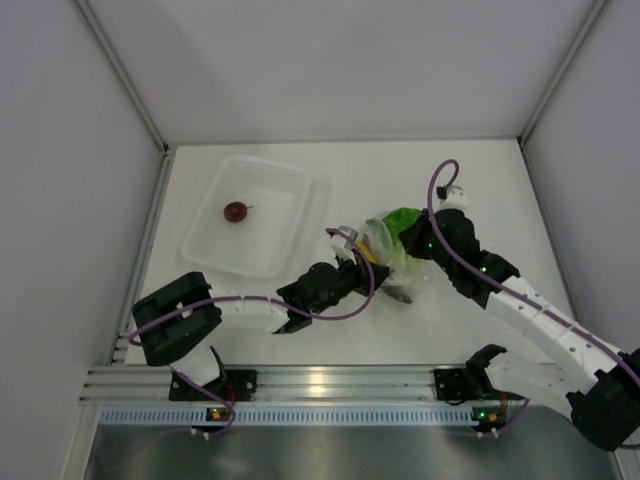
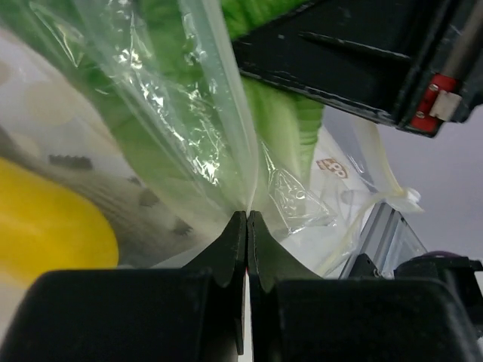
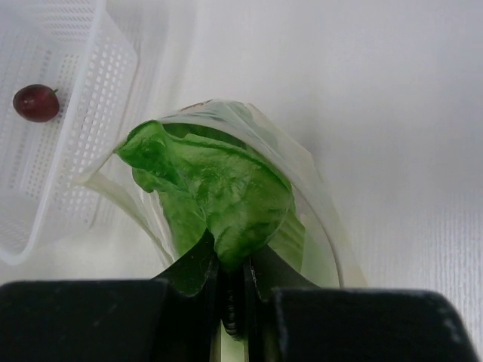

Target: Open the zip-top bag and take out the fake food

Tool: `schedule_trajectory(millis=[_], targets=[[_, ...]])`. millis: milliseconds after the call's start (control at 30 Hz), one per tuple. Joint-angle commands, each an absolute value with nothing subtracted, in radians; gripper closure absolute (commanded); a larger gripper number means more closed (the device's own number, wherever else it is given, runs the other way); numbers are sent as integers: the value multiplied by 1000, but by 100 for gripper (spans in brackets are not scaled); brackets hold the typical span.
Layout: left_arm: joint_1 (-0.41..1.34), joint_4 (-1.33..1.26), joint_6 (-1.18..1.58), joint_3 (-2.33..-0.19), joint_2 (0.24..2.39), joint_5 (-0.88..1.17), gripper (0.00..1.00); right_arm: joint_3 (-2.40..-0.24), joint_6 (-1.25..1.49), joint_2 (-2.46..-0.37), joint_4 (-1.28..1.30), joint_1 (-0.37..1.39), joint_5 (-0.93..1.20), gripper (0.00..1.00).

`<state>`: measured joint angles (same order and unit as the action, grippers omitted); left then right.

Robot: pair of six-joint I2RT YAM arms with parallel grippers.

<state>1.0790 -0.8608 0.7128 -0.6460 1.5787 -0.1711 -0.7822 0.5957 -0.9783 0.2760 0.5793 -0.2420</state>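
The clear zip-top bag (image 1: pixel 392 258) lies mid-table between both arms, its mouth standing open. My left gripper (image 1: pixel 352 255) is shut on the bag's thin edge (image 2: pixel 243 181) from the left. My right gripper (image 1: pixel 418 238) is shut on the green lettuce leaf (image 3: pixel 219 188), which sticks up out of the bag's mouth (image 3: pixel 302 162); the leaf (image 1: pixel 400 218) shows green at the bag's far side. A yellow piece (image 2: pixel 45 222) rests inside the bag close to my left fingers. A dark red round fruit (image 1: pixel 236 211) lies in the clear tray (image 1: pixel 290 180).
The rigid clear tray (image 3: pixel 113 45) stands at the left rear, close to the bag. White walls enclose the table on three sides. The aluminium rail (image 1: pixel 320 385) with both arm bases runs along the near edge.
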Motion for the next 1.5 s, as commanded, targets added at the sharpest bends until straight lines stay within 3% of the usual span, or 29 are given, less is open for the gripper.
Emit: schedule_trajectory(millis=[0, 100, 333, 567, 867, 1200, 1333, 1467], targets=[[1114, -913, 632, -693, 1601, -74, 100, -844, 729, -982, 134, 569, -242, 100], [1117, -911, 601, -696, 1612, -67, 100, -850, 742, -968, 167, 569, -256, 100], [1115, -761, 585, -684, 1565, -386, 100, -871, 650, -944, 327, 571, -126, 100], [1115, -695, 540, -663, 1551, -579, 100, -890, 529, -827, 501, 569, -120, 100], [1091, -465, 667, -778, 1592, -710, 100, -715, 394, -674, 396, 568, 201, 100], [1017, -420, 787, -851, 1643, -529, 100, -655, 282, -558, 278, 566, 376, 100], [960, -419, 819, -841, 1654, -453, 100, -686, 278, -548, 302, 565, 334, 100], [954, -423, 811, -859, 1660, -349, 100, -646, 339, -515, 142, 565, 334, 100]])
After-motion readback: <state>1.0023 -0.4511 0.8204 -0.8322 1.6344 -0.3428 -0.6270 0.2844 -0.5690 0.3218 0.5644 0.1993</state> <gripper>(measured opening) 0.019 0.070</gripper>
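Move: The lettuce is already pinched near its leafy end by the right fingers. Its middle lies straight below them by about 5 cm, and about 6 cm ahead and 4 cm right of the left hand, which already holds the bag's rim. From the left hand the yellow food is some 5 cm ahead, 4 cm left and 6 cm lower. The white basket's middle lies roughly 38 cm left of the right hand, 5 cm ahead and 15 cm lower. The lettuce is drawn back towards the robot by the right hand, after a short pause, by about 9 cm with a slight rise, while that hand swings some 30 degrees counter-clockwise and lifts its fingertips. The left hand keeps its pinch on the bag's rim; after a brief pull back it carries the rim forward about 6 cm, down nearly 4 cm and a little left, turning counter-clockwise. ##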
